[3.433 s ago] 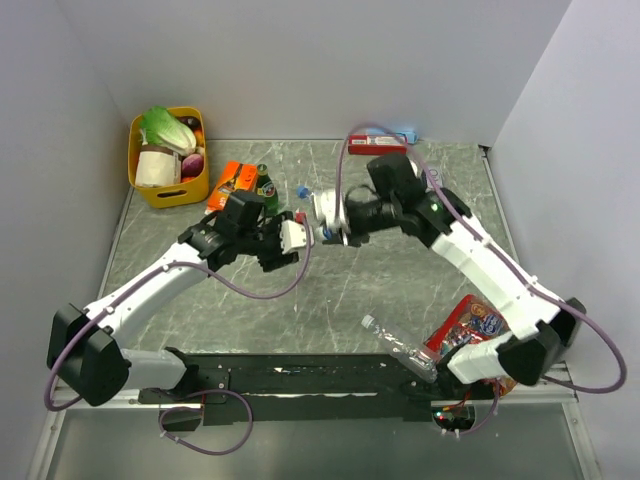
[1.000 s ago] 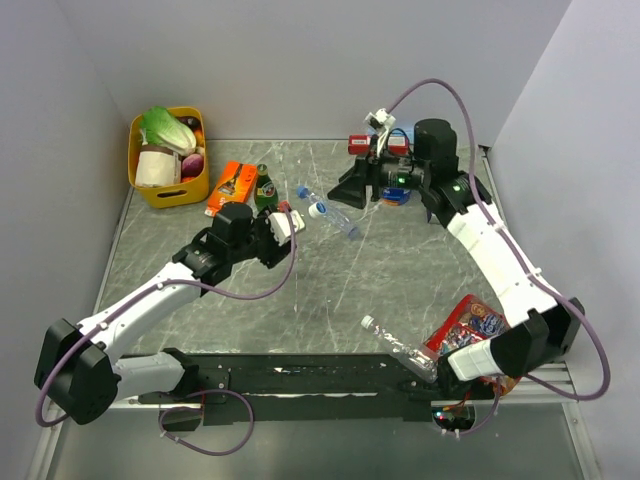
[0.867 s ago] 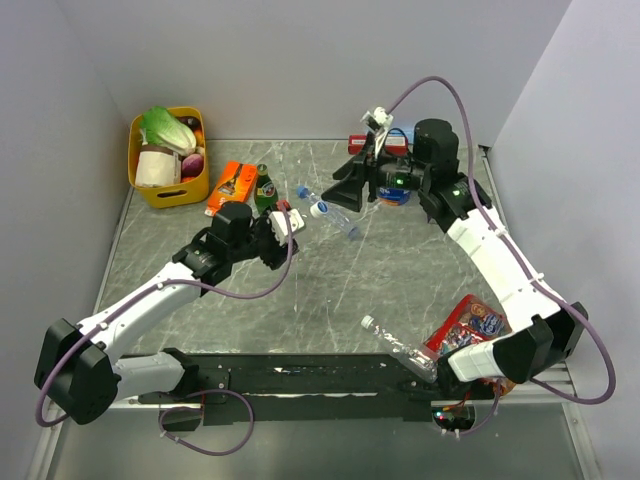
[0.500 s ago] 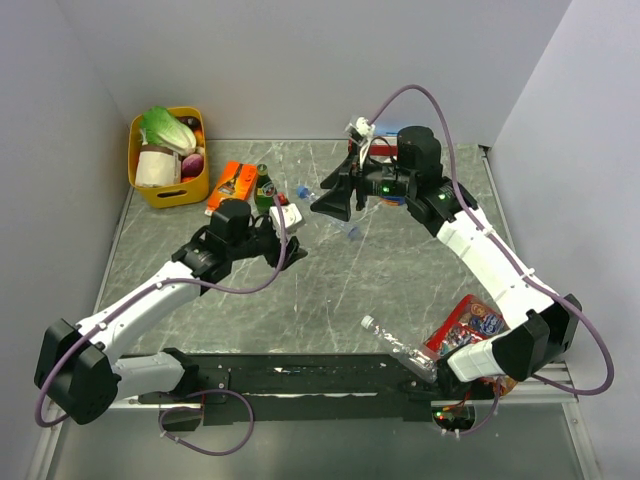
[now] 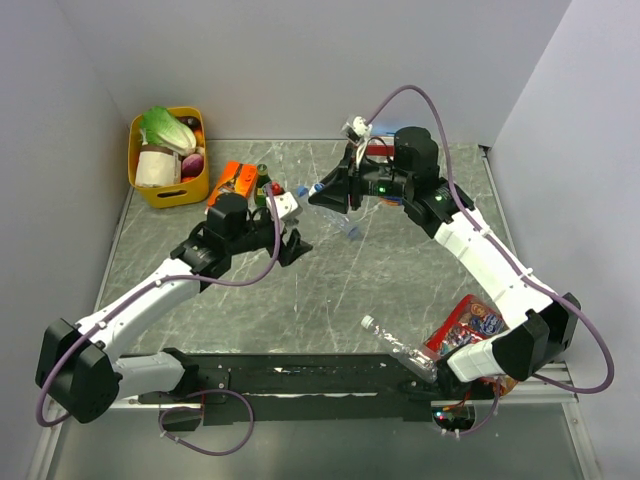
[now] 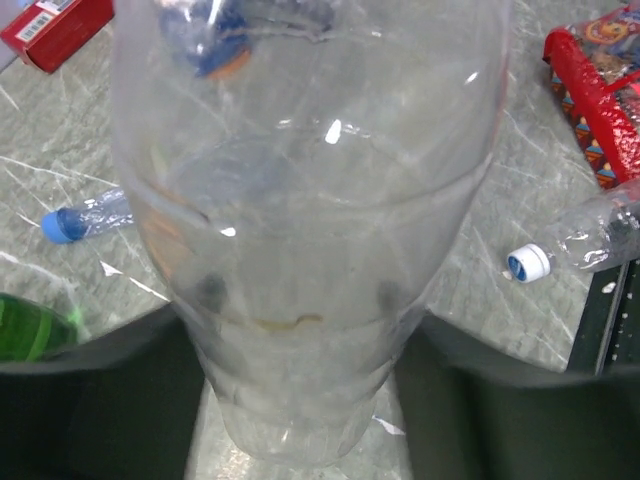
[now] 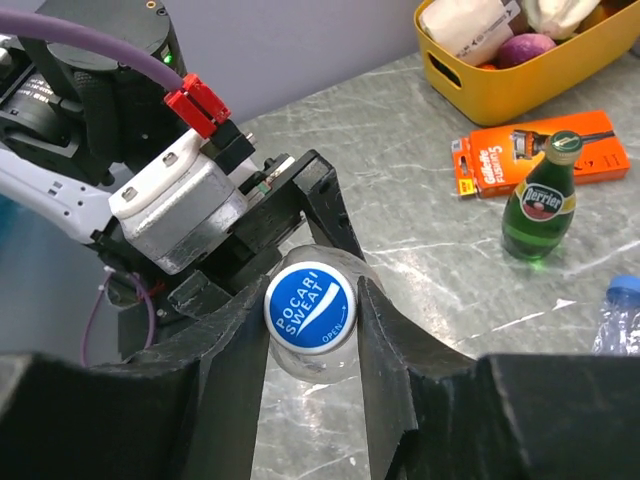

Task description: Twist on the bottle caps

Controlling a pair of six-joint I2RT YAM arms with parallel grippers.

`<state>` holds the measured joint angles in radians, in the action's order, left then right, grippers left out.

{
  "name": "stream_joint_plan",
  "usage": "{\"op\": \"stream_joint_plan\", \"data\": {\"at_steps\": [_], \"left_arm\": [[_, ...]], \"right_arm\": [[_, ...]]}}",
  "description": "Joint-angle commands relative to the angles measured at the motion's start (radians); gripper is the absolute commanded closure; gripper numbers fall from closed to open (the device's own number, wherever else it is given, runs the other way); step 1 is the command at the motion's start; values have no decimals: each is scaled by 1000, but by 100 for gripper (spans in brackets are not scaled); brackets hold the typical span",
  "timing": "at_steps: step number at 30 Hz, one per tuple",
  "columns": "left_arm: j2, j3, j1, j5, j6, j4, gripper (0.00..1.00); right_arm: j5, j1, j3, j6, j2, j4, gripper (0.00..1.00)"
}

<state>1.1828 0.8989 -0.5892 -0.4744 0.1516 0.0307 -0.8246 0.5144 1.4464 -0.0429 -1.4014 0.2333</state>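
Observation:
A clear bottle (image 6: 300, 200) stands in my left gripper (image 6: 300, 380), which is shut round its lower body. On its neck sits a blue bottle cap (image 7: 310, 305) printed POCARI SWEAT. My right gripper (image 7: 312, 310) is shut on that cap, one finger touching each side. In the top view the two grippers meet at the back middle, left gripper (image 5: 293, 243) below right gripper (image 5: 322, 195). A second bottle (image 6: 95, 215) with a blue cap lies on the table behind them. A third bottle (image 5: 395, 345), capped, lies near the front edge.
A yellow basket (image 5: 168, 158) of groceries stands at the back left. Next to it are an orange box (image 5: 232, 180) and a green glass bottle (image 7: 540, 205). A red box (image 6: 55, 25) lies at the back, a red snack pack (image 5: 470, 325) at the front right.
My right arm has risen and shifted slightly back at the top of the held bottle, and its fingers have closed on the cap. The left gripper has shifted slightly with the bottle.

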Motion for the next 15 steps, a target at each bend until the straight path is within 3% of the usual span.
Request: {"op": "stream_joint_plan", "data": {"at_steps": [1, 9, 15], "left_arm": [[3, 12, -4, 17, -6, -75, 4], [-77, -136, 2, 174, 103, 58, 4], [-106, -195, 9, 174, 73, 77, 4]], "right_arm": [[74, -2, 46, 101, -18, 4, 79], [219, -97, -38, 348, 65, 156, 83], [239, -188, -199, 419, 117, 104, 84]]}}
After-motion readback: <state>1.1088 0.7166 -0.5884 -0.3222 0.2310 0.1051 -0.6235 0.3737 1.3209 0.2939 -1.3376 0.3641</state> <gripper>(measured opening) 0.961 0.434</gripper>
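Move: Both hands hold the upright clear bottle: the right pinches its cap, with the bottle's middle about 10 cm below and 3 cm left of that hand; the left grips low, the middle some 3 cm above. From the right hand, well below, the lying bottle is about 19 cm ahead and 3 cm right, the green bottle 20 cm ahead and 15 cm left, and the white-blue tub 23 cm ahead and 20 cm right. Left hand opens, sinks 8 cm; right, still pinching the cap, carries the bottle right, down and forward. ##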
